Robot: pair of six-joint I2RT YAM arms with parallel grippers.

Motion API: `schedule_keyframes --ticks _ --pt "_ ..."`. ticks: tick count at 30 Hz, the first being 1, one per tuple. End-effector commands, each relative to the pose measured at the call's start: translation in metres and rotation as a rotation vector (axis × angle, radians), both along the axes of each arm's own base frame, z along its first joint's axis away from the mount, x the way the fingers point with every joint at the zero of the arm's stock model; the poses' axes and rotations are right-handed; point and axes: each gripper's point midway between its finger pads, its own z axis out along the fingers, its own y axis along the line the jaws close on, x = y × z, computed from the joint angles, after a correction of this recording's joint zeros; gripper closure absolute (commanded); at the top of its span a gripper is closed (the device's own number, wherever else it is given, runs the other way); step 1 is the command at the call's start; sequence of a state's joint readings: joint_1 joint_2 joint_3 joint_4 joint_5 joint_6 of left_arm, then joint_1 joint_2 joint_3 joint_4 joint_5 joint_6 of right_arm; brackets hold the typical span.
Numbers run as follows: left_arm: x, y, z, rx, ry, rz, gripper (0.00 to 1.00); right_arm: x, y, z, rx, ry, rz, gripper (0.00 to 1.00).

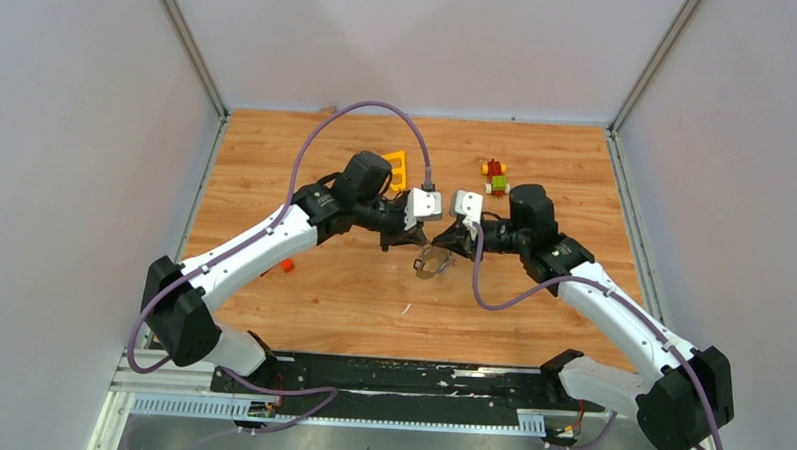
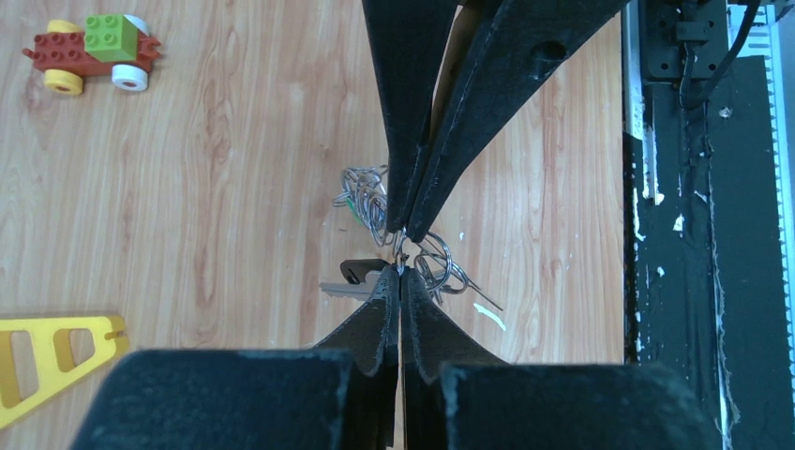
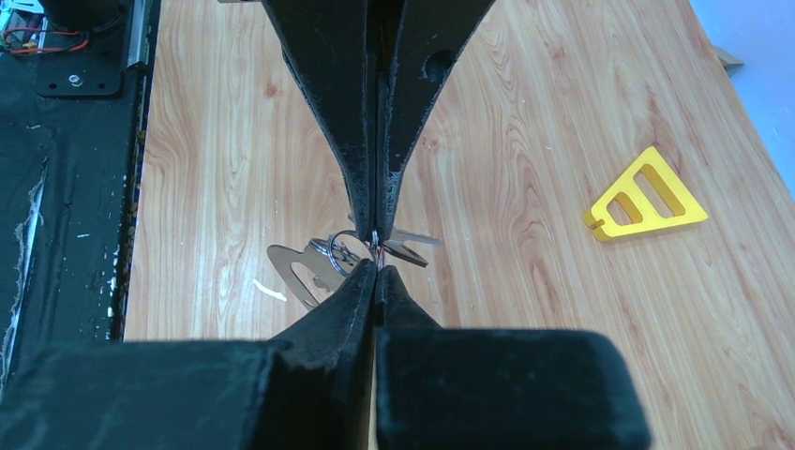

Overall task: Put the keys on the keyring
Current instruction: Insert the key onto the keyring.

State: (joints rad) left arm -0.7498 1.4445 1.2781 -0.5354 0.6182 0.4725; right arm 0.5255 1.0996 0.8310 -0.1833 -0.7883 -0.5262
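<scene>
My left gripper and right gripper meet tip to tip over the middle of the table, both shut. In the left wrist view my left gripper pinches a thin wire ring of the key bunch, and the right fingers come down from above onto the same wire. A black-tagged key, small split rings and a wire tangle with a green bit hang around the tips. In the right wrist view the flat silver keyring hangs just left of my right gripper, with a key behind.
A yellow plastic triangle frame lies behind the left arm. A red-green-yellow toy block figure sits behind the right arm. A small orange block lies by the left forearm. The black base rail runs along the near edge.
</scene>
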Motion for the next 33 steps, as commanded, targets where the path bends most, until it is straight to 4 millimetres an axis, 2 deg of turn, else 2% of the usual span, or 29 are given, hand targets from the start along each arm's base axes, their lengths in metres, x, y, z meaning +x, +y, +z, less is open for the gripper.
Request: schedule_keyframes --ticks 1,10,19,25,33 --pt "0.001 0.001 0.004 -0.007 -0.024 -0.028 1.0 -0.004 0.002 0.028 0.069 -0.067 0.036 1.0" --pt "-0.003 0.0 -0.004 0.017 0.002 -0.076 1.0 -0.004 0.0 0.033 0.101 -0.053 0.037 1.0" --pt "0.0 0.0 0.0 0.002 -0.028 -0.091 1.0 -0.007 -0.001 0.035 0.126 -0.037 0.056 1.0" --pt "0.001 0.001 0.0 0.002 -0.072 -0.128 0.85 -0.007 0.0 0.036 0.139 -0.027 0.062 1.0" --pt "0.007 0.002 0.006 0.001 -0.171 -0.167 0.76 -0.009 -0.002 0.037 0.144 -0.031 0.077 1.0"
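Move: The keyring sits at the two meeting fingertips, both hands shut on the bunch: its coils lie about 1 cm back, right and below the left hand point, and 1 cm back, left and below the right one. From the left hand, the black-headed key pokes out some 2 cm ahead and 1 cm below; the bottle opener hangs 2 cm back, 1 cm right and 4 cm lower. The yellow triangle lies about 25 cm ahead, 7 cm left, on the table 20 cm below. Bring the left gripper down about 1 cm beside the keyring, yawing it some 5 degrees clockwise, then open its fingers a little, under a quarter of their range, to let go of the pinched wire while the tips stay around the loop. Keep the right fingers shut on the keyring, raising that hand about 1 cm as its fingers tilt slightly up. ##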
